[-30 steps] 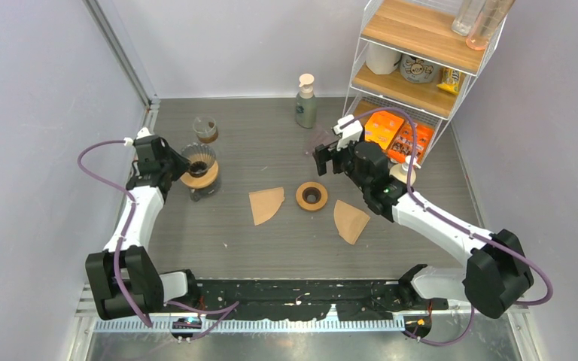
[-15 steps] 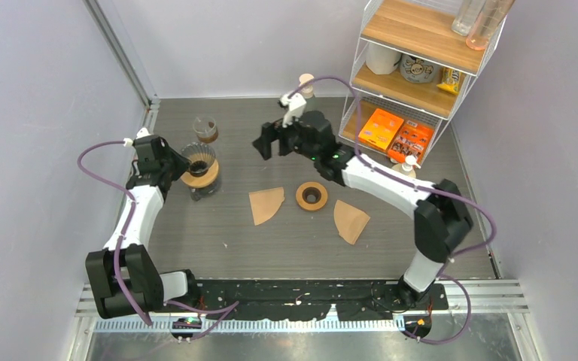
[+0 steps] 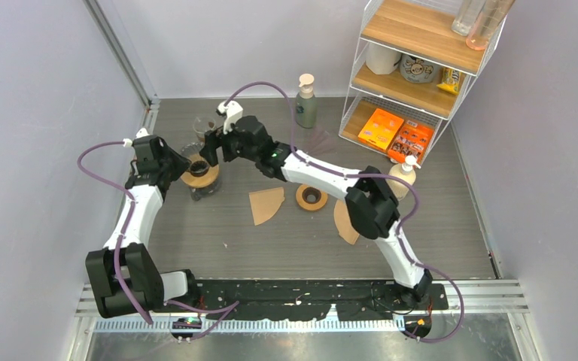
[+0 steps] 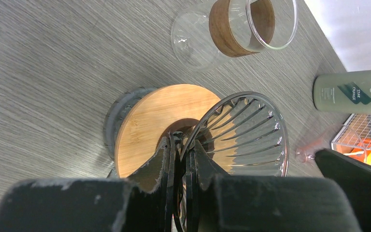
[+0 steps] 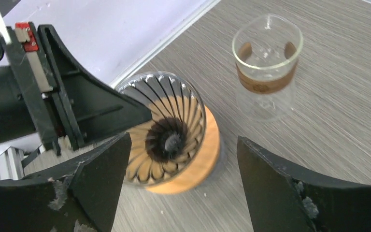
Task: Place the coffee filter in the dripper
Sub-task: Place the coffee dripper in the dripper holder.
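The dripper (image 3: pixel 199 169) is a ribbed glass cone in a wooden collar, standing at the left of the table. My left gripper (image 3: pixel 179 165) is shut on its glass rim; in the left wrist view the fingers (image 4: pixel 171 159) pinch the edge of the dripper (image 4: pixel 244 133). My right gripper (image 3: pixel 212 147) hangs open just behind the dripper with nothing between its fingers. The right wrist view shows the dripper (image 5: pixel 171 137) below that gripper (image 5: pixel 182 145). One brown coffee filter (image 3: pixel 266 204) lies flat mid-table. A second filter (image 3: pixel 343 220) is partly hidden by the right arm.
A glass cup with a wooden band (image 3: pixel 205 128) stands just behind the dripper. A wooden ring (image 3: pixel 311 196) lies between the filters. A green pump bottle (image 3: pixel 306 104) and a wire shelf rack (image 3: pixel 414 71) stand at the back right, with a white bottle (image 3: pixel 403 173) in front.
My right arm has swung from near the shelf leftwards across the table to the dripper, gripper still open. The left gripper has kept its hold and place.
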Available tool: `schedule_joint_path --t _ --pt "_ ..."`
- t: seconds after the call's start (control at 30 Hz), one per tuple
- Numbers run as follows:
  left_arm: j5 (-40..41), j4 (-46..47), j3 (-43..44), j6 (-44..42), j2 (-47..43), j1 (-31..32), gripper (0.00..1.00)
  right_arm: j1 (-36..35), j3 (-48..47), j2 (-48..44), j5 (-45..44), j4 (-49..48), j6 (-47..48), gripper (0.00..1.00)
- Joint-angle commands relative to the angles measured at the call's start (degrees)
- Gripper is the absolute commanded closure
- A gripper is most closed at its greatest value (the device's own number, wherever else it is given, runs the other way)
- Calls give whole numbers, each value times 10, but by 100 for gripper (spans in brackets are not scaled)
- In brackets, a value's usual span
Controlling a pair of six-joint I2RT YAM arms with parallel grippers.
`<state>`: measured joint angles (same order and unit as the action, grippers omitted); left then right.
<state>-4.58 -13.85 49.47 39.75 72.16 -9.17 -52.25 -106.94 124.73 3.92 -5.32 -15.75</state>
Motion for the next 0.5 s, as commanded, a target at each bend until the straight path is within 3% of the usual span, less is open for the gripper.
schedule_joint_path --t 0.0,0.13,0.47 --pt "-24 -75 -11 -25 18 0 100 -13 -131 63 -5 15 26 20" --pt "-22 -87 -6 -33 24 -1 100 -25 -218 126 -1 68 58 35" --pt "-29 -105 3 -45 38 0 100 -28 -200 152 14 61 66 67"
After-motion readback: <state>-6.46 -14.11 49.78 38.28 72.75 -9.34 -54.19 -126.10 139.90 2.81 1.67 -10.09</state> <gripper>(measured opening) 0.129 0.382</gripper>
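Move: The left gripper already holds the dripper by its left rim; the dripper holder, on its glass server, lies about 5 cm to its right, 1 cm ahead and 8 cm below. For the right gripper, open and empty, the dripper's middle is some 8 cm left, 1 cm back and 6 cm down, with the holder right under it, about 12 cm down. The banded glass stands roughly 12 cm ahead of the holder, 1 cm right of it. Bring the right gripper left about 5 cm, easing slightly forward, until its fingers are over the dripper's far right rim, then sink it so that it ends some 4 cm lower, with one finger on each side of the rim. Close from wide open to under half as you go. Keep the left gripper's pinch on the opposite rim, practically still. ##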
